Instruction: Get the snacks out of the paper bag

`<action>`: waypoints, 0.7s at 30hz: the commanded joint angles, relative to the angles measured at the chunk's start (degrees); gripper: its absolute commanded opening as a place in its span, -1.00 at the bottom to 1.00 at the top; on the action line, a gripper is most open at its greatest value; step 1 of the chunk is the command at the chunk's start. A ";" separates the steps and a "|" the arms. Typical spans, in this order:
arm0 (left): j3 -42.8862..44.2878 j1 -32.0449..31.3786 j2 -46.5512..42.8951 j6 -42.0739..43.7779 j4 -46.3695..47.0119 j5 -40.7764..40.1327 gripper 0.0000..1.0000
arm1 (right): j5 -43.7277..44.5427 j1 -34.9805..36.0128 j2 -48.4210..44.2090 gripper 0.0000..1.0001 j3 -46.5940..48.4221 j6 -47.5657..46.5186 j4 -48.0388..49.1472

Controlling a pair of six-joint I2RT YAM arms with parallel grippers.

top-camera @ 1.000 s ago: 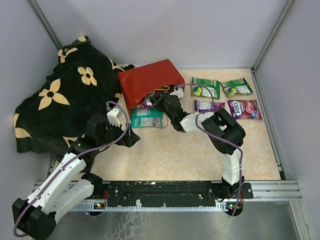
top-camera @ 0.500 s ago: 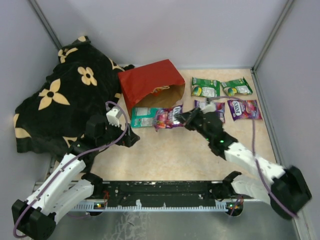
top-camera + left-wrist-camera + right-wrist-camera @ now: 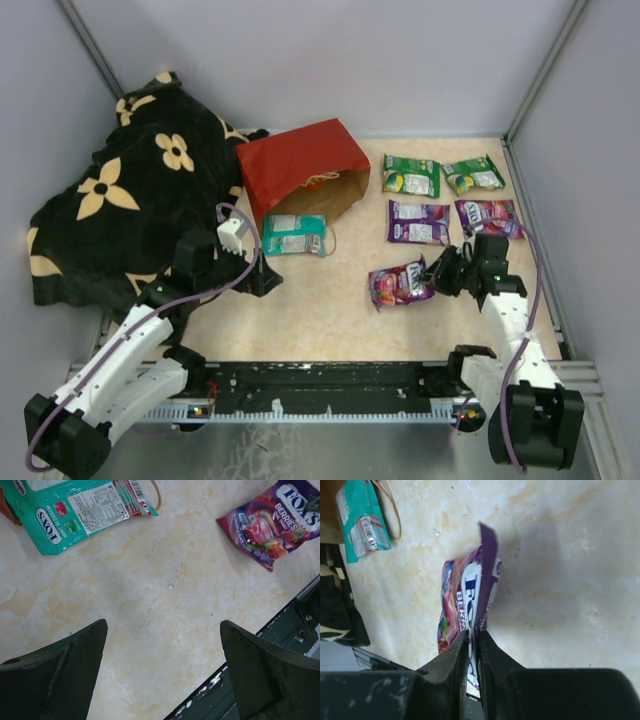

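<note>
The red paper bag [image 3: 298, 166] lies on its side, its brown mouth [image 3: 340, 192] facing the front, slightly right. A teal snack packet [image 3: 293, 234] [image 3: 75, 510] lies just in front of it. Two green packets [image 3: 411, 175] [image 3: 473, 175], a purple one [image 3: 418, 222] and a pink-red one [image 3: 487, 217] lie in rows at the right. My right gripper [image 3: 436, 278] [image 3: 476, 630] is shut on the edge of a purple-red berries packet [image 3: 398, 284] [image 3: 465, 597] that hangs above the table. Left of it, my left gripper [image 3: 256, 276] [image 3: 164, 625] hangs open over bare table with nothing between its fingers.
A black blanket with cream flowers [image 3: 130, 190] is heaped at the back left, touching the bag. The bag's cord handle [image 3: 394, 510] loops beside the teal packet. The black base rail [image 3: 330, 378] [image 3: 285, 640] runs along the near edge. Grey walls close in the table.
My right arm has swung from the bag's mouth to the front right, carrying the berries packet over the table there. The left arm has stayed still.
</note>
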 commanded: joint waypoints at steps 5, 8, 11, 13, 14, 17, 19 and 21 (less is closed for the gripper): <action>0.37 -0.57 -0.39 0.53 0.16 0.54 0.99 | 8.16 -0.11 4.48 0.42 5.88 -3.97 -5.60; 0.36 -0.66 -0.30 0.53 0.16 0.51 0.99 | 18.83 1.21 1.30 0.69 10.10 -2.63 -8.72; 0.34 -0.81 -0.12 0.57 0.24 0.51 0.99 | 33.27 9.50 -2.09 0.76 15.27 -0.92 -11.95; 0.37 -0.76 0.17 0.53 0.16 0.59 0.99 | 38.44 17.07 -1.77 0.91 17.42 0.42 -13.84; 0.33 -0.76 0.26 0.53 0.19 0.58 0.99 | 40.89 21.66 -0.42 0.97 17.93 1.21 -14.66; 0.37 -0.75 0.54 0.45 0.16 0.47 0.99 | 49.43 35.27 4.61 0.99 18.01 5.99 -16.43; 0.37 -0.74 0.63 0.49 0.08 0.30 0.99 | 52.35 42.65 8.97 0.99 16.64 9.00 -14.93; 0.46 -0.82 0.53 0.36 -0.06 -0.07 0.99 | 51.16 46.50 13.69 0.99 15.00 11.03 -11.63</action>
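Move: The right gripper still pinches the right end of the Fox's berries packet; its middle is some 7 cm left, 2 cm back and 4 cm below. The bare table spot for it is about 8 cm left, 3 cm back and 8 cm down. The near purple packet lies roughly 17 cm ahead and 2 cm left, the far purple packet 17 cm ahead and 16 cm right. From the left gripper that spot is some 31 cm right, 2 cm back, 13 cm below. Let the berries packet go onto the table: dip the right gripper about 2 cm while opening the fingers wide, and slip it right off the packet's end. Then rise and swing left about 8 cm to come above the packet, sinking slightly at the finish, while the wrist rolls some 30 degrees so the left-leaning fingers point forward and down. ##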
